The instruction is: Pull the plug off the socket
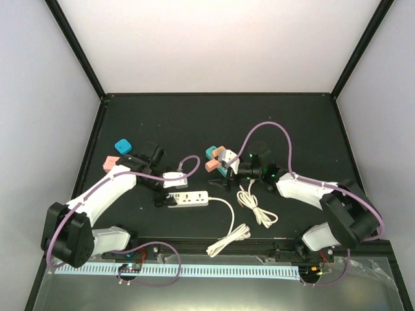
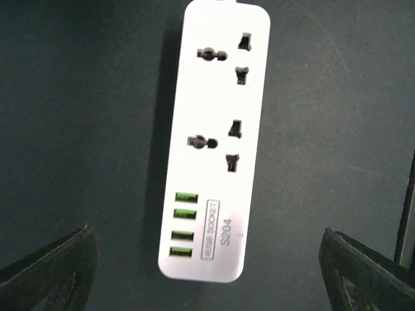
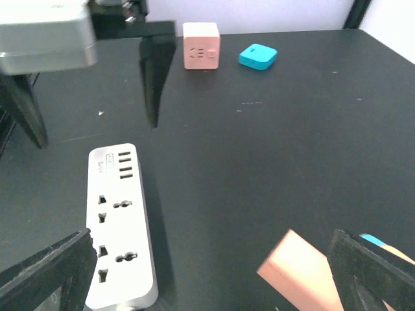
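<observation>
The white socket strip (image 1: 188, 199) lies flat on the black table, and both of its sockets (image 2: 224, 133) are empty. My left gripper (image 1: 162, 199) hangs open right above its USB end (image 2: 194, 249), one finger (image 2: 52, 272) on each side and not touching. My right gripper (image 1: 225, 176) is open to the right of the strip (image 3: 120, 227). A pink plug (image 3: 301, 269) sits on a teal socket strip just inside its right finger (image 3: 369, 275). In the top view the same pink plug (image 1: 213, 165) sits in a small cluster.
Another pink plug sits beside the pink plug. A pink cube (image 1: 110, 162) and a teal block (image 1: 123, 146) sit at the far left. The strip's white cable (image 1: 230, 227) and a coiled cord (image 1: 256, 208) lie near the front.
</observation>
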`<action>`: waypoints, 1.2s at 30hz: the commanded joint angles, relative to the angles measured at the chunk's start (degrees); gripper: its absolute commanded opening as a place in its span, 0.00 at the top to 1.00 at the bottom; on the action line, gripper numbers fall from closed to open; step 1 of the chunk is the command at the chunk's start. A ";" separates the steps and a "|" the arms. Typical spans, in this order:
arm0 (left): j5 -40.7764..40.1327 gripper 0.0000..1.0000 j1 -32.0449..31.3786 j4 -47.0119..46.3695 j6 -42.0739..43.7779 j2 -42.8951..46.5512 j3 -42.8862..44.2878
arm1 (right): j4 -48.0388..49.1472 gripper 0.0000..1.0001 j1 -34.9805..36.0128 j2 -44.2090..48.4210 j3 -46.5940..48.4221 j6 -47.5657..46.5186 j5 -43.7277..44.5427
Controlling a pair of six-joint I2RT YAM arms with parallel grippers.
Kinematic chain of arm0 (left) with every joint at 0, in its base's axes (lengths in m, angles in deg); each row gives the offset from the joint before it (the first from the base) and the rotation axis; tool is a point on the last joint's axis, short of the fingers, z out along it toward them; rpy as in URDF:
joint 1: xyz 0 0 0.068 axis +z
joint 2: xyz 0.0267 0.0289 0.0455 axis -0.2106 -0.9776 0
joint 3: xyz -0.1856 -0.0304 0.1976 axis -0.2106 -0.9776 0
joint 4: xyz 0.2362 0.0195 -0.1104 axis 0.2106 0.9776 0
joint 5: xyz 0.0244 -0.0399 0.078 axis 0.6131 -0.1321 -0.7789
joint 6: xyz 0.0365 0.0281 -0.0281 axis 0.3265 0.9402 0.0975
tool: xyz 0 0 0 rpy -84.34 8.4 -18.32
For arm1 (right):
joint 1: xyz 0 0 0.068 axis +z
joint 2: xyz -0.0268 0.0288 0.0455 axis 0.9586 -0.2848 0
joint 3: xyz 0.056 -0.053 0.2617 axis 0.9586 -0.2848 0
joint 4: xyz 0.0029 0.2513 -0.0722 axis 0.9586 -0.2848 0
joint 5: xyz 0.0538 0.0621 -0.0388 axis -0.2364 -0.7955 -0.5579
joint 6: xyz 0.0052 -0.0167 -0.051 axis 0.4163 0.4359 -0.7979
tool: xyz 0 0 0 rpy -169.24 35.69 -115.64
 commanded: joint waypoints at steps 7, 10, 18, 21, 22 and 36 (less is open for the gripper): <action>-7.77 0.11 -9.85 -9.80 -3.18 0.07 -4.32 | -7.65 0.00 -7.26 7.80 0.98 5.91 -1.23; -10.84 0.14 -11.62 -11.04 -5.16 -1.61 -4.06 | -8.73 0.00 -7.65 9.79 1.34 6.84 -0.04; -19.39 0.26 -15.61 -16.60 -8.50 -6.82 -6.11 | -8.53 0.00 -9.44 13.17 0.25 8.16 1.42; -22.02 0.30 -15.74 -17.99 -9.56 -8.01 -6.12 | -7.97 0.00 -10.83 13.71 -0.05 8.90 1.01; -22.86 0.32 -15.75 -18.47 -9.82 -8.37 -6.16 | -7.90 0.00 -11.27 13.81 -0.06 9.01 0.80; -29.99 0.58 -5.88 -19.62 -7.88 -16.54 -2.99 | -6.47 0.00 -12.95 15.26 -1.44 9.63 -0.21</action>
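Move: The socket strip lies below my left hand, its middle about 7 cm to the right, 1 cm back and 8 cm down; its USB end is almost under my fingers. The orange plug on the teal socket stands about 16 cm ahead and 20 cm right of that hand. The strip's cord bundle lies about 18 cm back and 24 cm right, the pink plug 13 cm ahead and 21 cm left. From my right hand the strip is about 12 cm left, 5 cm back and 13 cm down. I lower my left hand about 6 cm onto the socket strip, edging right and slightly back first, tilting the fingers some 15 to 20 degrees until they point nearly straight down. I close them to about half across the USB end, pinch its long sides, and carry on forward 4 to 5 cm from my rearmost point. My empty, open right hand backs off right, up and forward. ##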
